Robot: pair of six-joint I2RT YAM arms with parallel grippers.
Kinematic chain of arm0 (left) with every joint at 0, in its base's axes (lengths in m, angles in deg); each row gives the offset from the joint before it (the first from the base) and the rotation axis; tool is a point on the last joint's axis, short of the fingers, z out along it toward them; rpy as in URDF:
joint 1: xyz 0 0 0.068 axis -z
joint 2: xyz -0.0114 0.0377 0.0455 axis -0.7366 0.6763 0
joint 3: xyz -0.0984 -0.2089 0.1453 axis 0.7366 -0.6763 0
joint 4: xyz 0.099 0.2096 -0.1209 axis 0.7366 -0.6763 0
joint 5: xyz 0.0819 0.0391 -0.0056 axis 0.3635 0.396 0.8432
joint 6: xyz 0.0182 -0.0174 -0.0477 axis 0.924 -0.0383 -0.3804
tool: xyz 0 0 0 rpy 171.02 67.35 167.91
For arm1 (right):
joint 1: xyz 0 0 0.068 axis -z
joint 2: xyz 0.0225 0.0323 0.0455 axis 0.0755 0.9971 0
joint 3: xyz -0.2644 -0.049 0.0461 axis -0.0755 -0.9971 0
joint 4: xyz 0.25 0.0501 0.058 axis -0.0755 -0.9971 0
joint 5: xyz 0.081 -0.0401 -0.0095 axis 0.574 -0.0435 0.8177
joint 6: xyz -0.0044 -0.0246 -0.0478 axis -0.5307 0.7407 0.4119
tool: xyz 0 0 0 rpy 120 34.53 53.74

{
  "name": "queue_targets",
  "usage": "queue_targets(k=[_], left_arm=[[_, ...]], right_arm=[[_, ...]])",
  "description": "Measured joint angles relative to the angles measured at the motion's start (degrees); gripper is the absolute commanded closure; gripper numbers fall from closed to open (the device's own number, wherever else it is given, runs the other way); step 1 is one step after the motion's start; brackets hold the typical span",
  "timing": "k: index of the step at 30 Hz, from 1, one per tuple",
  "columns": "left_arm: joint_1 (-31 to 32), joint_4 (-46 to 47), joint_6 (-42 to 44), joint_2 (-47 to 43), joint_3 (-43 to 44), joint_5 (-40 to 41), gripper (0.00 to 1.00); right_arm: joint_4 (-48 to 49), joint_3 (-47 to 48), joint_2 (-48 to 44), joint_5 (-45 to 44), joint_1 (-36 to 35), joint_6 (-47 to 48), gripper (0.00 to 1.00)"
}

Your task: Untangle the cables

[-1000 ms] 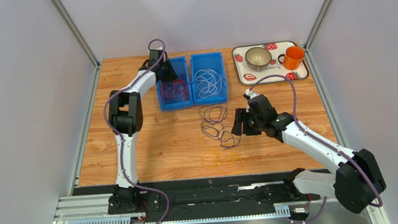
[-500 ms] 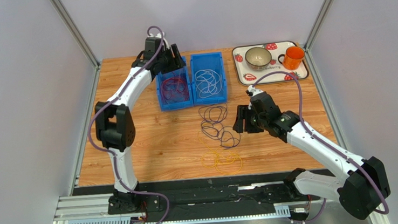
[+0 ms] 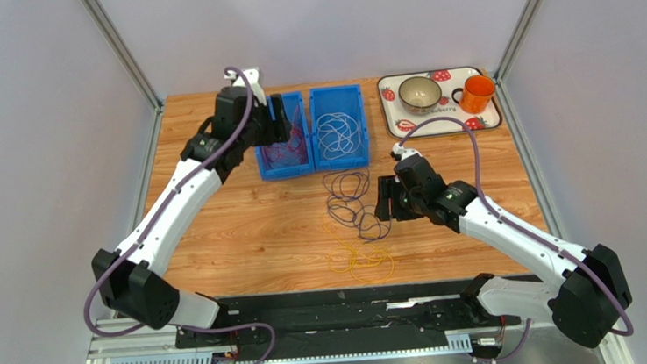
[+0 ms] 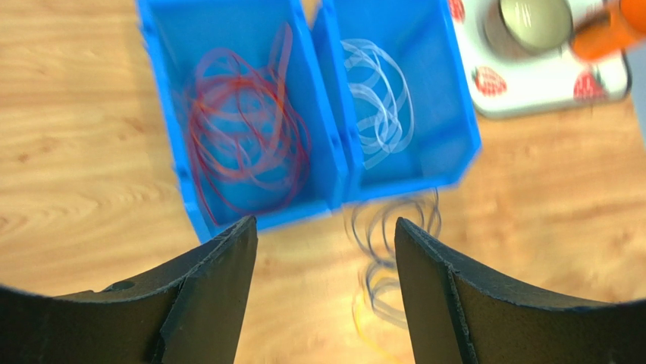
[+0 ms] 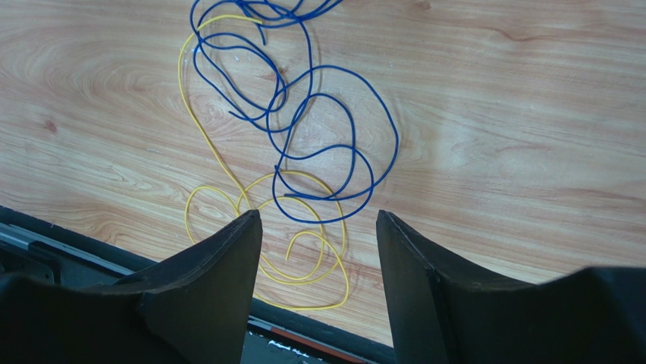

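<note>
A dark red cable [image 3: 285, 150] [image 4: 243, 129] lies coiled in the left blue bin [image 3: 261, 157]. A white cable [image 3: 338, 135] [image 4: 379, 106] lies in the right blue bin [image 3: 363, 134]. On the table a dark blue cable [image 3: 351, 202] [image 5: 395, 133] overlaps a yellow cable [image 3: 367, 259] [image 5: 216, 155] at its near end. My left gripper [image 3: 282, 122] [image 4: 324, 221] hangs open above the left bin's far part, nothing between its fingers. My right gripper [image 3: 385, 201] [image 5: 318, 214] stands open just right of the dark blue loops, holding nothing.
A strawberry-print tray [image 3: 489, 119] at the back right carries a bowl [image 3: 420, 92] and an orange mug [image 3: 476, 93]. The black rail [image 3: 337, 300] runs along the table's near edge, close to the yellow loops.
My left gripper opened and lifted back out of the left bin, leaving the red cable inside; its arm swung out to the left. The right gripper edged slightly left.
</note>
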Motion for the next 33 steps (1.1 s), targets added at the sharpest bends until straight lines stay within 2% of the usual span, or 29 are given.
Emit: queue_targets(k=[5,14,23,33], left_arm=[[7.82,-1.92,0.48,-7.26,-8.76,3.39,0.25],[15.78,-3.48,-0.11,-14.8,-21.16,4.42,0.27],[24.24,1.55,-2.71,-15.89,-35.17,1.25,0.27],[30.38,10.73,-3.87,-15.67,-41.35,-1.99,0.28]], right_arm=[[-0.46,-0.04,1.03,-1.97,-3.63,-0.9,0.39],[-1.95,-5.49,-0.81,-3.04,-9.01,-2.29,0.38],[-2.14,-11.45,-4.28,-0.28,-10.8,-3.89,0.37],[-2.01,-11.85,-2.89,-2.56,-10.84,-5.25,0.36]])
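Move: The yellow cable's loops lie about 24 cm back, 15 cm right and 28 cm below the left gripper, and roughly 7 cm back, 5 cm left and 11 cm below the right one. The blue cable lies some 8 cm ahead, 6 cm left and 11 cm below the right gripper. From the left gripper, the box of red cable is about 17 cm ahead, 1 cm left and 27 cm below. Bring the empty left gripper back from the boxes about 22 cm towards the yellow cable, sinking nearly as far and drifting right, while turning it some 30 degrees clockwise and tipping its fingers down. Meanwhile draw the right gripper back and down from over the blue cable to the yellow one's right side. Keep both open, touching nothing. ##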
